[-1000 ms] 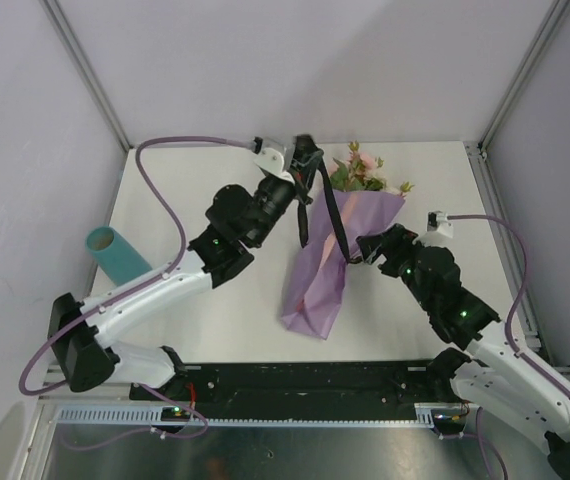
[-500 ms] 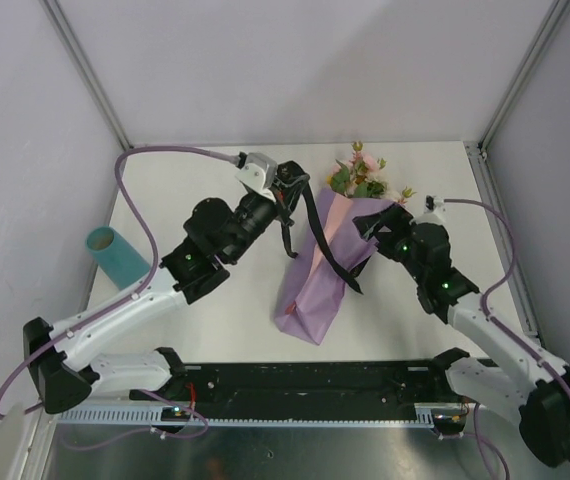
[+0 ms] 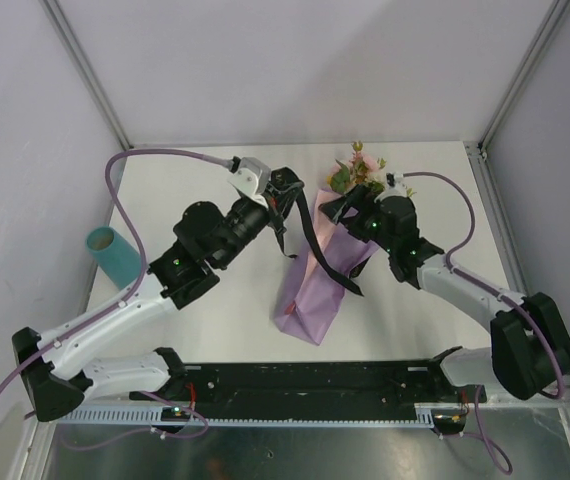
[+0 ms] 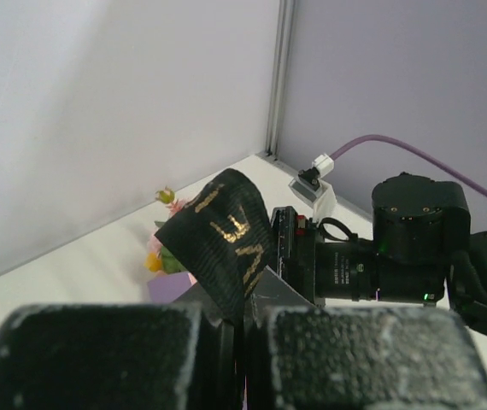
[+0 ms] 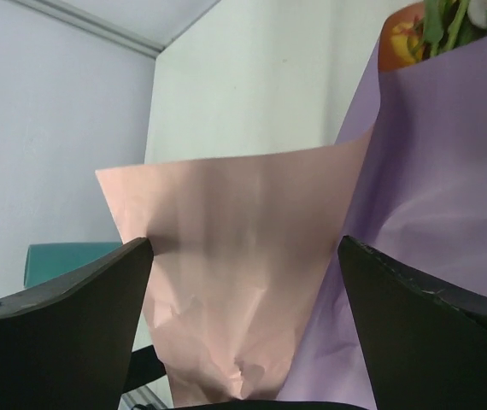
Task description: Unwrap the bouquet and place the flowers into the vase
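Note:
The bouquet (image 3: 310,290) lies on the table, its purple paper (image 5: 436,162) wrapped over pink inner paper (image 5: 235,248). The flowers (image 3: 360,172) stick out at its far end and also show as flowers (image 4: 162,256) and flowers (image 5: 436,26). My left gripper (image 3: 287,190) hangs above the bouquet's upper left, shut on the black ribbon (image 3: 327,250); the gold-lettered ribbon (image 4: 226,226) is pinched in the left gripper (image 4: 243,342). My right gripper (image 3: 350,207) stands open at the wrap's upper end; seen from the wrist, the right gripper (image 5: 243,299) has pink paper between its spread fingers (image 5: 64,316). The teal vase (image 3: 113,255) stands far left.
The right arm's wrist and camera (image 4: 346,265) are close in front of my left gripper. Grey walls with metal corner posts (image 3: 85,70) enclose the white table (image 3: 205,320). A black rail (image 3: 305,378) runs along the near edge.
My right gripper has opened wide and moved up the bouquet toward the flowers. My left gripper has drawn slightly left with the ribbon, which now trails loose across the purple wrap.

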Robot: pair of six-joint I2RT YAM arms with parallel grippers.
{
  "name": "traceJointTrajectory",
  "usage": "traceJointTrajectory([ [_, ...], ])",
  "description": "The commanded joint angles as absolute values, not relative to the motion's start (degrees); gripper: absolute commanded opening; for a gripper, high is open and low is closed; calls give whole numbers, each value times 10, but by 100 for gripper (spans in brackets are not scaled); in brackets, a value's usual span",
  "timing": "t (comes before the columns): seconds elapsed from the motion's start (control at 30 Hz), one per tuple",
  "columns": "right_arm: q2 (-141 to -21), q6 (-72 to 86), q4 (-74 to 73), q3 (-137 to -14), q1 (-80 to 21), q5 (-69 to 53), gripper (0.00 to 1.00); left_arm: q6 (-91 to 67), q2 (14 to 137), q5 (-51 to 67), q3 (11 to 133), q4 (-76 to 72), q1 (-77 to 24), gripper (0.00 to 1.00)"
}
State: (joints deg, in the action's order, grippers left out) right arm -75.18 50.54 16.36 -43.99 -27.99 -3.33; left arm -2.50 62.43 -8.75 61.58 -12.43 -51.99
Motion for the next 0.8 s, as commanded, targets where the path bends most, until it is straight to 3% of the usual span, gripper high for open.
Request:
traceJointTrajectory([
  [0.0, -782, 520, 155, -468, -289, 6, 92, 5, 606, -110, 639, -84, -518, 0],
  [0.1, -803, 523, 158, -457, -277, 11, 75, 47, 601, -163, 680, -35, -517, 0],
  [0.2, -814, 524, 193, -433, -266, 7, 48, 88, 602, -204, 721, -9, -507, 0],
  [0.33, -813, 509, 204, -411, -257, 12, 26, 119, 616, -261, 795, 37, -466, 0],
  [0.5, -814, 495, 209, -394, -246, 27, 14, 164, 659, -314, 910, 54, -366, 0],
  [0.77, -815, 481, 209, -382, -240, 35, 11, 237, 773, -334, 1097, 56, -219, 0],
])
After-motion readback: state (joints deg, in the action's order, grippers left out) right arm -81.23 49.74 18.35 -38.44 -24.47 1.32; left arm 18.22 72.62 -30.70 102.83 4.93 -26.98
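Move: The pink paper for the right hand to grip is about 8 cm below it, 1 cm ahead and 2 cm right. The flowers are some 18 cm ahead, 7 cm right and 12 cm below that hand. From the left hand, still high and holding the ribbon, the pink paper is about 10 cm ahead, 15 cm right and 29 cm down; the teal vase is roughly 43 cm left, 5 cm ahead and 32 cm down. Right hand sinks 8 cm, pinching pink paper; left hand sweeps the ribbon about 30 cm left and up. ##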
